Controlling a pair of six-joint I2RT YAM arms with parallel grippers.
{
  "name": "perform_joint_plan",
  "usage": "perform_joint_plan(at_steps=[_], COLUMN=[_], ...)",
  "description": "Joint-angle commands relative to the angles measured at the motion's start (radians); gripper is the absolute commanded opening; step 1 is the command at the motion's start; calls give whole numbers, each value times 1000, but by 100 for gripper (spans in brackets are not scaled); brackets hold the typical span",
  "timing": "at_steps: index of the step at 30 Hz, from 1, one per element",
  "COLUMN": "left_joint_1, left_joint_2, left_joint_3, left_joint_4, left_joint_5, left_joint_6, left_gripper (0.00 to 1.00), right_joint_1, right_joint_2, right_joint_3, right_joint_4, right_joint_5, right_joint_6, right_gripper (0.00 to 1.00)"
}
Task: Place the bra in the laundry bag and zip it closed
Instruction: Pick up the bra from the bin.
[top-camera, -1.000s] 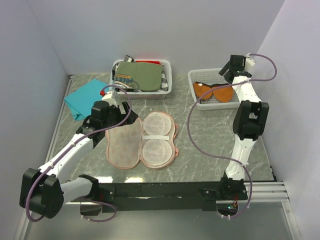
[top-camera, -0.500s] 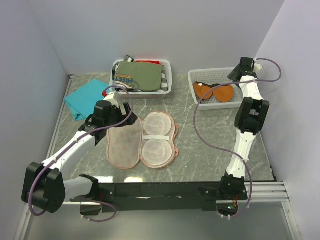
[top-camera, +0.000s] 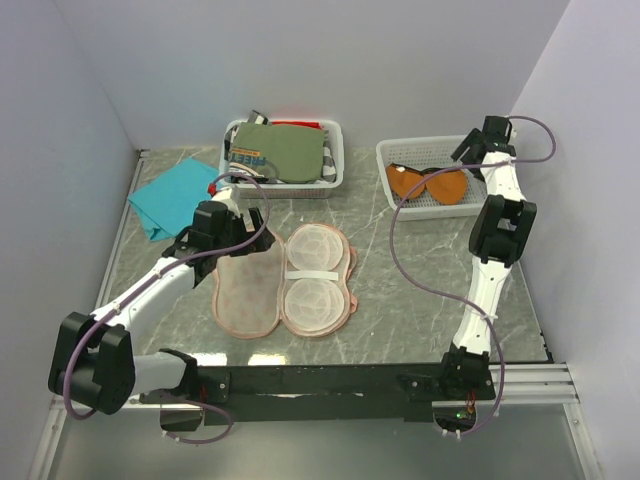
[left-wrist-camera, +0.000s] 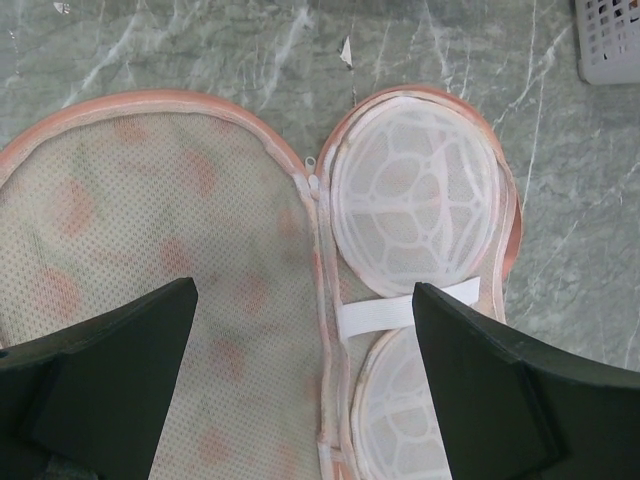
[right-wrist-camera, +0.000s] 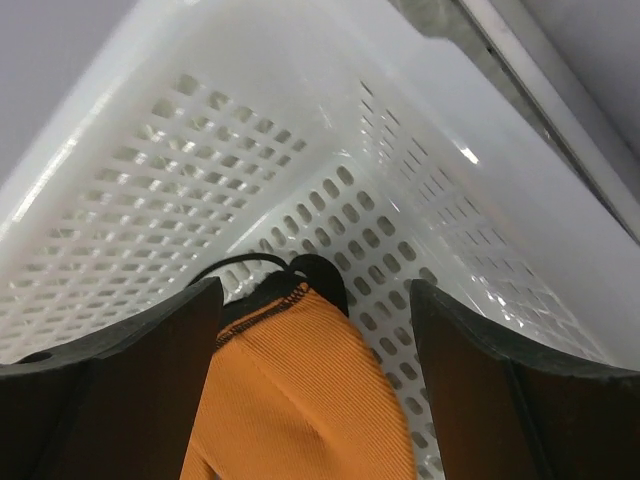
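Note:
The rust-orange bra (top-camera: 428, 184) lies in the white mesh basket (top-camera: 400, 152) at the back right. My right gripper (top-camera: 466, 150) hangs low over its right end. In the right wrist view the jaws of that gripper (right-wrist-camera: 315, 290) stand open on either side of an orange cup (right-wrist-camera: 300, 400), with a dark strap at the cup's tip. The laundry bag (top-camera: 285, 280) lies opened flat at mid-table. Its printed mesh half (left-wrist-camera: 150, 220) is on the left and its half with white domed cages (left-wrist-camera: 415, 200) on the right. My left gripper (left-wrist-camera: 305, 290) hovers open above the bag's zipper hinge, holding nothing.
A second white basket (top-camera: 335, 130) at the back holds an olive-green folded garment (top-camera: 283, 152). A teal cloth (top-camera: 170, 197) lies at the back left. Walls close in the table on the left, back and right.
My right wrist has swung right and dropped into the basket's far right corner over the bra. The left gripper has shifted slightly over the bag.

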Motion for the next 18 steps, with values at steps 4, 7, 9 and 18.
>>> perform_joint_plan(at_steps=[4, 7, 9, 18], left_joint_1=[3, 3, 3, 3], left_joint_2=[-14, -8, -10, -47], left_joint_3=[24, 24, 23, -5], left_joint_4=[37, 32, 28, 41], left_joint_5=[-34, -34, -49, -80], left_joint_6=[17, 24, 25, 19], left_gripper=[96, 96, 96, 96], right_joint_1=[-23, -24, -24, -24], right_joint_2=[27, 36, 33, 6], right_joint_3=[25, 34, 31, -27], right_joint_4=[-37, -50, -54, -12], right_joint_5=[-58, -76, -87, -159], right_joint_6=[-9, -11, -12, -16], right_gripper=[81, 79, 78, 14])
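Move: The bra lies on the white bin's floor, its middle about 10 cm left of the open right gripper, 4 cm back and 4 cm below; its right cup is closer, some 5 cm left and 6 cm back. The clothes bin stands about 47 cm left and 4 cm ahead of that gripper; the laundry bag lies open some 45 cm left and 35 cm back. From the left gripper the bra is about 38 cm right and 24 cm ahead. Lower the right gripper about 3 cm inside the bin towards the outer far edge of the bra's right cup, drawing back about 1 cm on the way. Once down, hold that height and ease about 1 cm left while you close the wide-open fingers most of the way, pinching the orange fabric between their tips. ##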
